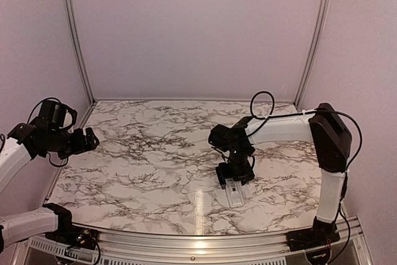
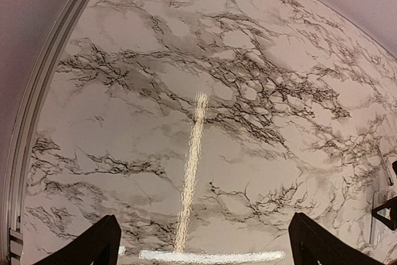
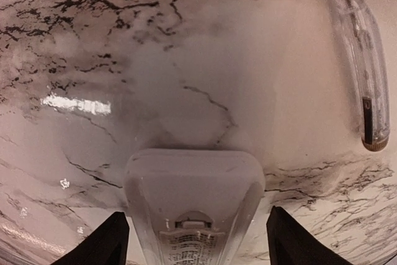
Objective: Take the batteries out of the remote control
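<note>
The remote control (image 1: 236, 194) lies flat on the marble table, right of centre near the front. Its white back face (image 3: 193, 190) is up, with a small latch and ribbed lid showing. My right gripper (image 1: 235, 175) hangs straight over its far end. The jaws (image 3: 195, 243) stand open on either side of the remote, with a gap between each dark fingertip (image 3: 102, 243) and the remote's sides. The batteries are hidden. My left gripper (image 1: 91, 139) is raised at the far left, open (image 2: 205, 249) and holding nothing over bare marble.
A slim translucent rod with a dark, copper-edged tip (image 3: 367, 85) lies on the table right of the remote. The enclosure's walls and metal posts (image 1: 74, 35) stand round the back and sides. Dark parts of the right arm (image 2: 388, 209) show at the left wrist view's right edge.
</note>
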`<action>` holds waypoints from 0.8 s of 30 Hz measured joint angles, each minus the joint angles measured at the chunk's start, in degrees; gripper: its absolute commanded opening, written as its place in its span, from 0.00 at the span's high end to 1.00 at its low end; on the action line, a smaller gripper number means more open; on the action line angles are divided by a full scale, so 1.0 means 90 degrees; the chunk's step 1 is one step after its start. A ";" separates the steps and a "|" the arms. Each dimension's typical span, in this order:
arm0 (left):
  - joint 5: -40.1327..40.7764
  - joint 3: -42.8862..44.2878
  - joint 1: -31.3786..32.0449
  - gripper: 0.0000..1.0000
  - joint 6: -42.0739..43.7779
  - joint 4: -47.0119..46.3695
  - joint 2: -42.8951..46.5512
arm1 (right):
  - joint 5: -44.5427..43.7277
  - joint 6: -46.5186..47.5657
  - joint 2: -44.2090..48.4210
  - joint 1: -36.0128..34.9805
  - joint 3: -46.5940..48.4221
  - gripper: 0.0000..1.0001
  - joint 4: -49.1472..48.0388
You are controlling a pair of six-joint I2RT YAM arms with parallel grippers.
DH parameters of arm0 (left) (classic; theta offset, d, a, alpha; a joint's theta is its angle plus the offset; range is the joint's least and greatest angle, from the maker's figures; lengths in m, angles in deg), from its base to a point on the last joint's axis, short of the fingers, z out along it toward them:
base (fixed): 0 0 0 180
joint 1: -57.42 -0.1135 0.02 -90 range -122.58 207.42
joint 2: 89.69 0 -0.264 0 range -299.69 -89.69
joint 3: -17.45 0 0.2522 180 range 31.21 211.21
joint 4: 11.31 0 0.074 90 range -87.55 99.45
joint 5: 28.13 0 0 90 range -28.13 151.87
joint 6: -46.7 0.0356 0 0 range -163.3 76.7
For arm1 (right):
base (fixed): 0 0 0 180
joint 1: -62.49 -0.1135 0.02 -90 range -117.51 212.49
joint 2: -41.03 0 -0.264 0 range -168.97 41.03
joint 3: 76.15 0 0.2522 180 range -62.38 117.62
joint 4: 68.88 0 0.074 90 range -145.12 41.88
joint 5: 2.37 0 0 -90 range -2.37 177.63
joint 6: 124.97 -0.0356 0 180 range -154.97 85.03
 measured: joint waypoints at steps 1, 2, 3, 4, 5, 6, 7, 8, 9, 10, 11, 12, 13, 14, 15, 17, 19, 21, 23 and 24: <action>0.0002 0.0000 0.0000 0.01 0.0000 0.0002 0.0000 | -0.0010 -0.0005 -0.0029 0.0000 0.0000 0.27 -0.0010; 0.0002 0.0000 0.0000 0.01 0.0000 0.0000 0.0000 | -0.0019 -0.0005 -0.0068 0.0000 0.0000 0.29 -0.0024; 0.0005 0.0000 0.0000 0.01 0.0000 0.0000 0.0000 | -0.0032 -0.0005 -0.0102 0.0000 0.0000 0.31 -0.0032; 0.0005 0.0000 0.0005 0.01 0.0000 0.0002 0.0000 | -0.0036 -0.0005 -0.0124 0.0000 0.0034 0.33 -0.0010; 0.0005 0.0000 0.0007 0.01 0.0000 0.0000 0.0000 | -0.0046 0.0002 -0.0131 0.0000 0.0051 0.37 -0.0032; 0.0005 0.0000 0.0007 0.01 0.0000 0.0000 0.0000 | -0.0066 -0.0012 -0.0151 0.0000 0.0070 0.40 -0.0046; 0.0005 0.0000 0.0007 0.01 0.0000 0.0000 0.0000 | -0.0080 -0.0036 -0.0153 0.0000 0.0075 0.43 -0.0049; 0.0005 0.0000 0.0007 0.01 0.0000 0.0002 0.0005 | -0.0095 -0.0044 -0.0153 0.0000 0.0075 0.48 -0.0049; 0.0005 0.0000 0.0007 0.01 0.0000 0.0000 0.0007 | -0.0112 -0.0053 -0.0155 0.0000 0.0075 0.51 -0.0051; 0.0005 0.0000 0.0007 0.01 0.0000 0.0000 0.0010 | -0.0126 -0.0068 -0.0158 -0.0002 0.0080 0.55 -0.0061; 0.0005 0.0000 0.0007 0.01 0.0000 0.0000 0.0010 | -0.0141 -0.0075 -0.0160 -0.0002 0.0083 0.58 -0.0068; 0.0005 0.0000 0.0007 0.01 0.0000 0.0002 0.0010 | -0.0148 -0.0080 -0.0163 -0.0005 0.0087 0.61 -0.0070; 0.0005 0.0000 0.0007 0.01 0.0000 0.0000 0.0010 | -0.0158 -0.0104 -0.0163 -0.0007 0.0092 0.66 -0.0073; 0.0005 0.0000 0.0007 0.01 0.0000 0.0000 0.0010 | -0.0158 -0.0085 -0.0163 -0.0007 0.0095 0.67 -0.0073; 0.0005 0.0000 0.0010 0.01 0.0000 0.0000 0.0010 | -0.0163 -0.0075 -0.0163 -0.0007 0.0095 0.69 -0.0073; 0.0005 0.0000 0.0010 0.01 0.0000 0.0000 0.0010 | -0.0163 -0.0078 -0.0163 -0.0007 0.0097 0.76 -0.0070; 0.0005 0.0000 0.0010 0.01 0.0000 0.0000 0.0007 | -0.0163 -0.0080 -0.0163 -0.0007 0.0102 0.78 -0.0066; 0.0005 0.0000 0.0010 0.01 0.0000 0.0000 0.0007 | -0.0163 -0.0095 -0.0163 -0.0007 0.0107 0.80 -0.0063; 0.0000 0.0000 0.0010 0.01 0.0002 0.0002 0.0005 | -0.0177 -0.0131 -0.0163 -0.0007 0.0143 0.82 -0.0046; 0.0000 0.0000 0.0010 0.01 0.0005 0.0000 0.0005 | -0.0180 -0.0153 -0.0163 -0.0007 0.0168 0.82 -0.0039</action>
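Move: My right hand stands just over the far part of the remote control, whose middle lies about 4 cm back, 1 cm to the right and 1 cm below. The clear screwdriver lies off the remote's far end, its middle some 7 cm ahead of my hand and 4 cm to the right, about 2 cm lower. From my idle left hand the remote is roughly 50 cm to the right, 6 cm back and 17 cm below. I close my right fingers from about three-quarters open to half open, one on each long side of the remote near its far end, and pinch it there. As they come in I settle the hand some half a centimetre lower and ease it forward about 1 cm towards that end, fingers still pointing straight down. ##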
